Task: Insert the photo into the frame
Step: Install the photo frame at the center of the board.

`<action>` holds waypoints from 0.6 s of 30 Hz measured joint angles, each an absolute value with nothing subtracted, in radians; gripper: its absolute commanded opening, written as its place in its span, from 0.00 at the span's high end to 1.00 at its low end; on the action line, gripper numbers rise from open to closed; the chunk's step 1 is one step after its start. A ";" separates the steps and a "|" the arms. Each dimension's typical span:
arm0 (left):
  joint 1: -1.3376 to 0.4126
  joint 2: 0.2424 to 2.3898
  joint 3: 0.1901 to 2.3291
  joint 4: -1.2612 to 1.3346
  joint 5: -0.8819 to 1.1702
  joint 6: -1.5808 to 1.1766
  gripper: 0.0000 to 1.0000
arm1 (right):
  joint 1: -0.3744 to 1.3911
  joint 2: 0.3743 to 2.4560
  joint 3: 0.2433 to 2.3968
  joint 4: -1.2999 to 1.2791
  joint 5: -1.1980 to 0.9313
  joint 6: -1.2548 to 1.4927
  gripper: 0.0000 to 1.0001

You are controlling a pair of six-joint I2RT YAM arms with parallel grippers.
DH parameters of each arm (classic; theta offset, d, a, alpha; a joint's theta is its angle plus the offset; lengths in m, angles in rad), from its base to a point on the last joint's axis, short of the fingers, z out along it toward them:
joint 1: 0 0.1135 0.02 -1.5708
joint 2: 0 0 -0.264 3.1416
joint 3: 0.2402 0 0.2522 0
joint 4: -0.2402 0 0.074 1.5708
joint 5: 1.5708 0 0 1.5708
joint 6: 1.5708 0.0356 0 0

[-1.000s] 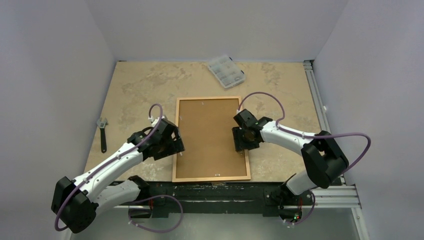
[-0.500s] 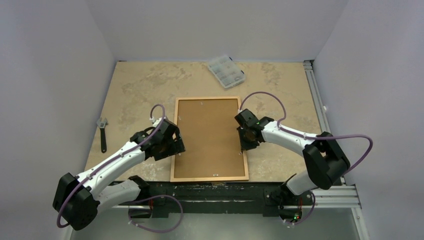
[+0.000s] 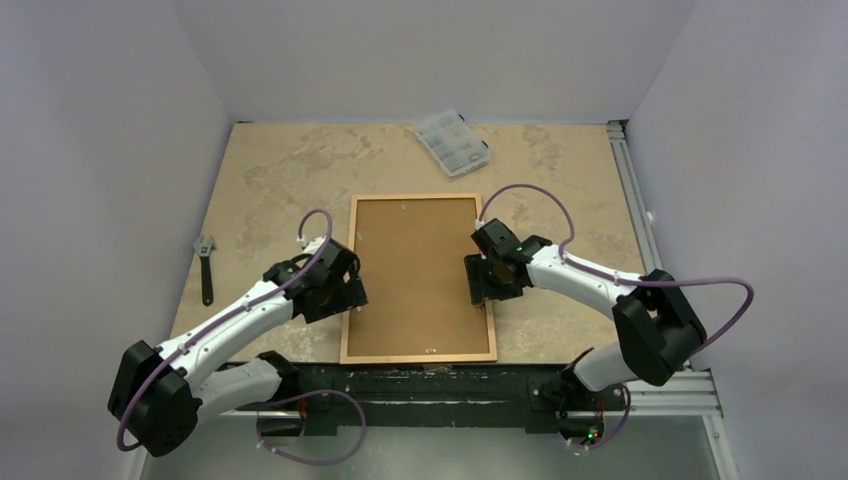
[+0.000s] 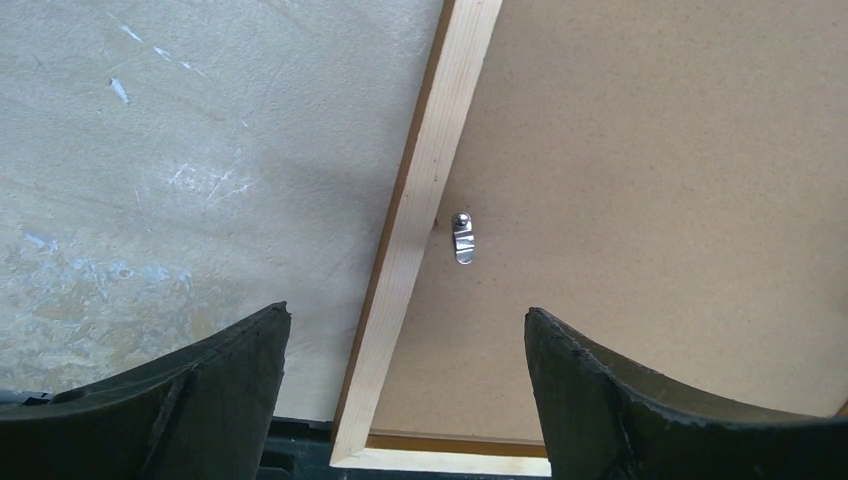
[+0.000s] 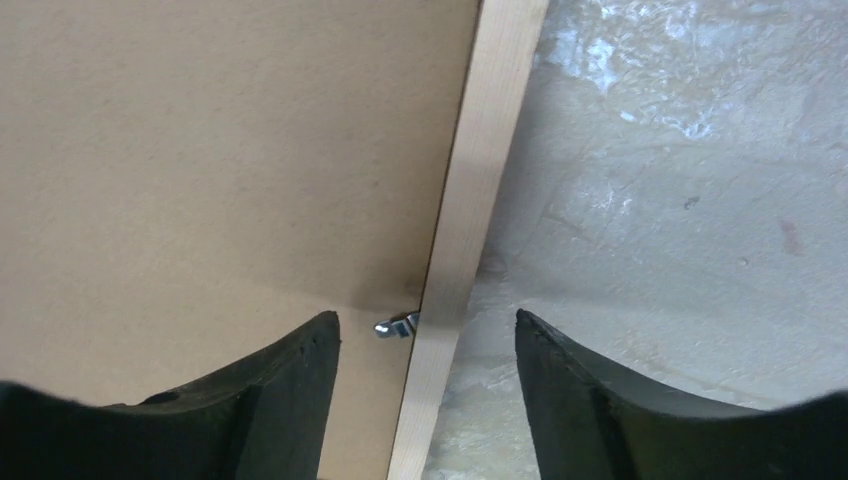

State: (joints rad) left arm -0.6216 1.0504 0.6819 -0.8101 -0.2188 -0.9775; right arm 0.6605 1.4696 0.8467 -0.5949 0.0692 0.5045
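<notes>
The frame (image 3: 418, 357) lies face down in the middle of the table, a plain brown backing board (image 3: 415, 260) filling it. The photo is hidden. My left gripper (image 3: 354, 300) hovers open over the frame's left rail (image 4: 425, 200), fingers either side of it and apart from it (image 4: 408, 315); a small metal clip (image 4: 462, 238) sits on the board just inside. My right gripper (image 3: 482, 290) is open astride the right rail (image 5: 485, 140), touching nothing (image 5: 427, 318). Another metal clip (image 5: 397, 325) sticks out from that rail between its fingertips.
A clear plastic compartment box (image 3: 452, 141) stands at the back of the table. A wrench (image 3: 206, 268) lies at the left edge. The frame's near rail lies along the black mounting bar (image 3: 450, 385) by the arm bases.
The right jaws narrowed at the right rail and have widened again. The frame's near end has slid slightly left. The left arm has barely moved.
</notes>
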 measured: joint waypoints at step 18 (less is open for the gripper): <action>-0.569 1.206 0.609 -0.636 -0.163 -0.973 0.21 | 0.646 1.371 0.820 -0.558 -0.049 0.505 0.18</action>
State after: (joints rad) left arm -0.5694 1.2064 0.6090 -0.6365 -0.1627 -0.9733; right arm 0.6464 1.3712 0.8196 -0.5583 -0.0494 0.5049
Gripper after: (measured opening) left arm 0.824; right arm 0.817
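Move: The left-edge clip lies about 5 cm below the left gripper, roughly 3 cm to its right and 1 cm ahead. The frame's near-left corner is some 9 cm back, under the hand's own line, and the near-edge clip 8 cm back and 17 cm to the right. For the right gripper, the right-edge clip is right beneath, about 1 cm down and 1 cm to the left, already tucked against the bar. Bring the left gripper down about 4 cm, nearly straight, towards the left-edge clip; let it sway slightly left, then back right and a touch forward, fingers kept wide around bar and clip. Meanwhile raise the right gripper clear of its clip, some 3 cm before it settles a little, drifting about 2 cm left, opening wide from half and rolling left side up. ##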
